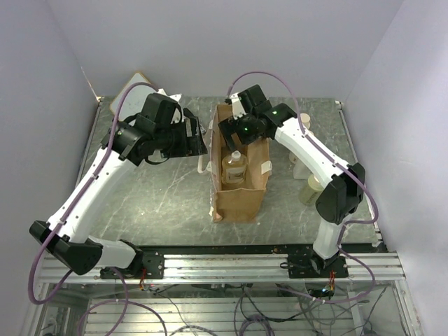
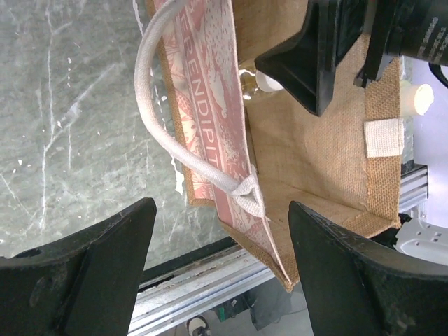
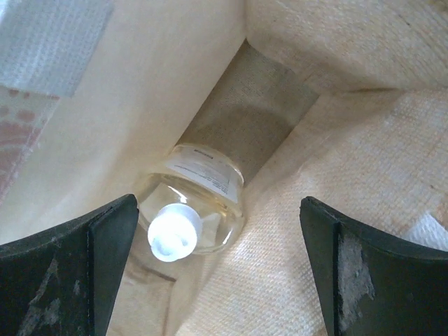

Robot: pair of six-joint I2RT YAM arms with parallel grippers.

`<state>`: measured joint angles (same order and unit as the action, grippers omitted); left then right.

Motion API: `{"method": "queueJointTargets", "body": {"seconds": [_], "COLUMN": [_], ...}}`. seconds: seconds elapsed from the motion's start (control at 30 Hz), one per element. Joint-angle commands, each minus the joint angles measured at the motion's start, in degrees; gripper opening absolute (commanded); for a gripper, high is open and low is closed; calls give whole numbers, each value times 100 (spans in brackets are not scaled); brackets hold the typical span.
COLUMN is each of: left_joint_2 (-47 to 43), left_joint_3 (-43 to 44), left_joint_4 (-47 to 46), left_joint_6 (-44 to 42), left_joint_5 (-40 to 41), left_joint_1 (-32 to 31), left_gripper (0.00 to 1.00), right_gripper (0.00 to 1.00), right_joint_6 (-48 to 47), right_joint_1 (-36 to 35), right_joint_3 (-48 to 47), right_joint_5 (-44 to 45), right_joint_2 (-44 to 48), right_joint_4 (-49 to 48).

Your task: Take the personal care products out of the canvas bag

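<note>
The tan canvas bag (image 1: 241, 192) stands mid-table with its mouth open. A translucent yellowish bottle (image 1: 234, 168) with a cream cap stands inside it. In the right wrist view the bottle (image 3: 199, 203) is below and between the fingers, nearer the left one. My right gripper (image 1: 236, 133) is open over the bag's far end, reaching into it (image 3: 217, 273). My left gripper (image 1: 199, 140) is open at the bag's left rim. In the left wrist view the bag's near wall (image 2: 231, 175) and its cream strap (image 2: 161, 133) lie between the spread fingers (image 2: 222, 266), untouched.
Three bottles stand on the table right of the bag: one at the back (image 1: 303, 122), one white (image 1: 301, 168), one yellowish (image 1: 311, 190). A wood-framed whiteboard (image 1: 131, 87) leans at the back left. The aluminium rail (image 1: 224, 266) runs along the near edge.
</note>
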<state>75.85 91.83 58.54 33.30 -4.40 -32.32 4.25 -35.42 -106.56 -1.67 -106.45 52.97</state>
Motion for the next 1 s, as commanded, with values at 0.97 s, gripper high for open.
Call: {"method": "queueJointTargets", "body": {"seconds": [0.97], "left_joint_2": [975], "left_joint_3": [898], "left_joint_4": [383], "left_joint_6": [-1496], "left_joint_5": [531], "left_joint_1": [604], "left_gripper": [88], "right_gripper": [74], "right_joint_6": [-5283], "right_joint_1": [37], "right_joint_3": [1801], "right_joint_5": [-2163], "right_joint_2": [-51], "right_joint_4": [-843]}}
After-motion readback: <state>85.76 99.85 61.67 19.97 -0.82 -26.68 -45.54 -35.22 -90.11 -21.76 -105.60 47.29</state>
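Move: The clear yellow bottle with the white cap stands in the bag about 4 cm back from the right hand, only 1 cm or so to its left, its middle some 12 cm lower. At that same depth, the bag's left wall is about 7 cm left and 4 cm back, its right wall about 11 cm right and 4 cm back. From the left hand, the bottle lies about 6 cm ahead, 12 cm right and 22 cm below. The open right hand first draws back about 4 cm over the clear yellow bottle while its wrist swings some 50 degrees counter-clockwise, then sinks nearly 8 cm in all into the bag, its fingers narrowing by about a quarter until they stand either side of the bottle just below the white cap, with no grip to be seen yet. Meanwhile the left hand, empty and still open, travels about 5 cm forward along the outside of the bag's left wall and some 3 cm left, sinking slightly and rolling a little. ##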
